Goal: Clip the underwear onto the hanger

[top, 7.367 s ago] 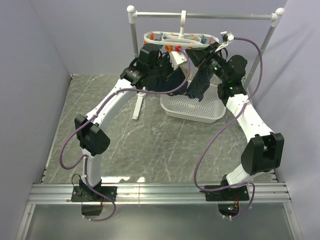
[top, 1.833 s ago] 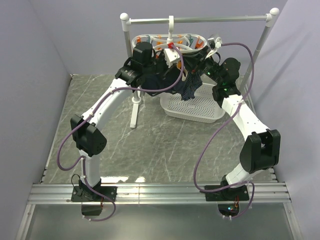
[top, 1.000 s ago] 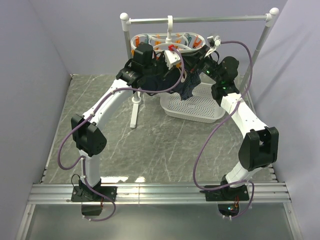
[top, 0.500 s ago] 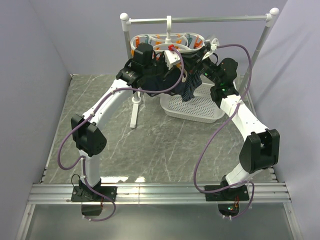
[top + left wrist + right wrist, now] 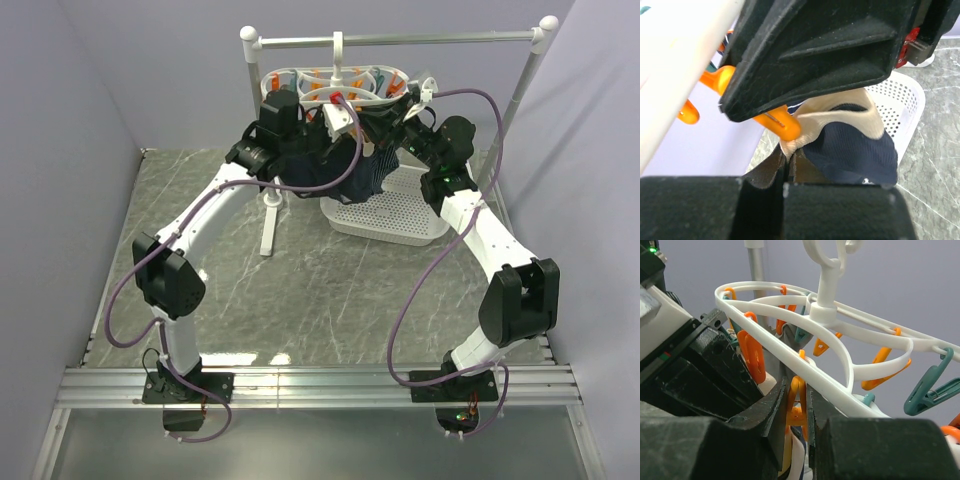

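Note:
In the left wrist view the underwear point(image 5: 852, 150) hangs as dark navy fabric with a beige waistband point(image 5: 837, 114). My left gripper point(image 5: 789, 161) is shut on a bunched corner of that waistband, right under an orange clothespin point(image 5: 781, 126) that touches it. The white looped hanger point(image 5: 805, 362) hangs from the rail with orange and teal pins. My right gripper point(image 5: 797, 407) is shut on an orange clothespin point(image 5: 798, 397) that dangles from the hanger's loop, squeezing its handles. From above, both grippers point(image 5: 352, 128) point(image 5: 392, 118) meet below the hanger point(image 5: 335, 85), and the arms largely hide the underwear.
A grey metal rail stand point(image 5: 400, 40) carries the hanger. A white perforated basket point(image 5: 405, 218) sits on the marble table under the right wrist. A navy pinstriped cloth point(image 5: 370, 182) hangs between the grippers above the basket. The stand's leg point(image 5: 268, 215) is by the left arm.
The left elbow has swung left, with the waistband still held up at the pins. The right gripper has stayed on its clothespin, barely moving.

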Motion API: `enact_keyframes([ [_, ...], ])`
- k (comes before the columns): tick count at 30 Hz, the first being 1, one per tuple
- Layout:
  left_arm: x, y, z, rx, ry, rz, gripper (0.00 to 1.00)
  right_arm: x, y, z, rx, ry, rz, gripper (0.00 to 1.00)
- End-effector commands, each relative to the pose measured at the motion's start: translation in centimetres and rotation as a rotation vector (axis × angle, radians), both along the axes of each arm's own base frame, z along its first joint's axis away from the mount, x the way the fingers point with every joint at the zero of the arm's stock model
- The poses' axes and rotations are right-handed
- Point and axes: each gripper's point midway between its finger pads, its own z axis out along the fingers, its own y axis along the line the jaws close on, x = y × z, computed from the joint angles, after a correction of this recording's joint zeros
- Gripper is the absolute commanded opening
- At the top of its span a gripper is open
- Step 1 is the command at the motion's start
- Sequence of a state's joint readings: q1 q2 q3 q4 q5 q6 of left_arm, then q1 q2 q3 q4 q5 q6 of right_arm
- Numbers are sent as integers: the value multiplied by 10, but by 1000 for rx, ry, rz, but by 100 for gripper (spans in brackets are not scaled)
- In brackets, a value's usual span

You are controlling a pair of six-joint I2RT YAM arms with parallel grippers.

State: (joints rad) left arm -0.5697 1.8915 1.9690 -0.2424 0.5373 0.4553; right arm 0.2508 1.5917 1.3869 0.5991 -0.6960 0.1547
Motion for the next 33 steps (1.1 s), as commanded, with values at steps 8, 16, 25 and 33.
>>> enact_keyframes([
  [8, -15, 10, 62, -111, -135, -19, 0, -26, 13, 3, -23, 18, 127, 0],
  [16, -16, 11, 63, -116, -153, -18, 0, -23, 13, 3, -14, 53, 139, 0],
  [25, -17, 10, 63, -118, -156, -23, 0, -21, 11, 5, -3, 59, 123, 32],
  [33, -13, 11, 56, -101, -149, -13, 0, -21, 8, 11, 16, 63, 111, 48],
])
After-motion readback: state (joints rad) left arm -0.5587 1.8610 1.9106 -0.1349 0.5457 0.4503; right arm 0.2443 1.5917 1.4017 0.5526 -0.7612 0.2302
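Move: The right fingers already squeeze the handles of an orange clip; the waistband edge it is meant to bite lies about 5 cm below that hand and 1 cm to its left. The next orange clip is some 8 cm left, level ahead and back, 2 cm higher; the hanger's hook stem stands about 7 cm ahead, 7 cm left and 6 cm up. The left hand, already pinching the waistband, has the squeezed clip about 3 cm above, 2 cm right and 1 cm ahead. Still pinching the waistband, the left hand feeds it up into the orange clip's jaws, rising about 1.5 cm with its fingertips tilting up some 5 degrees, then holds there. Once it has settled, the right fingers, which kept the handles squeezed, open to about half and let them spread, while that hand eases back and slightly left and down, roughly 1 cm in all. ##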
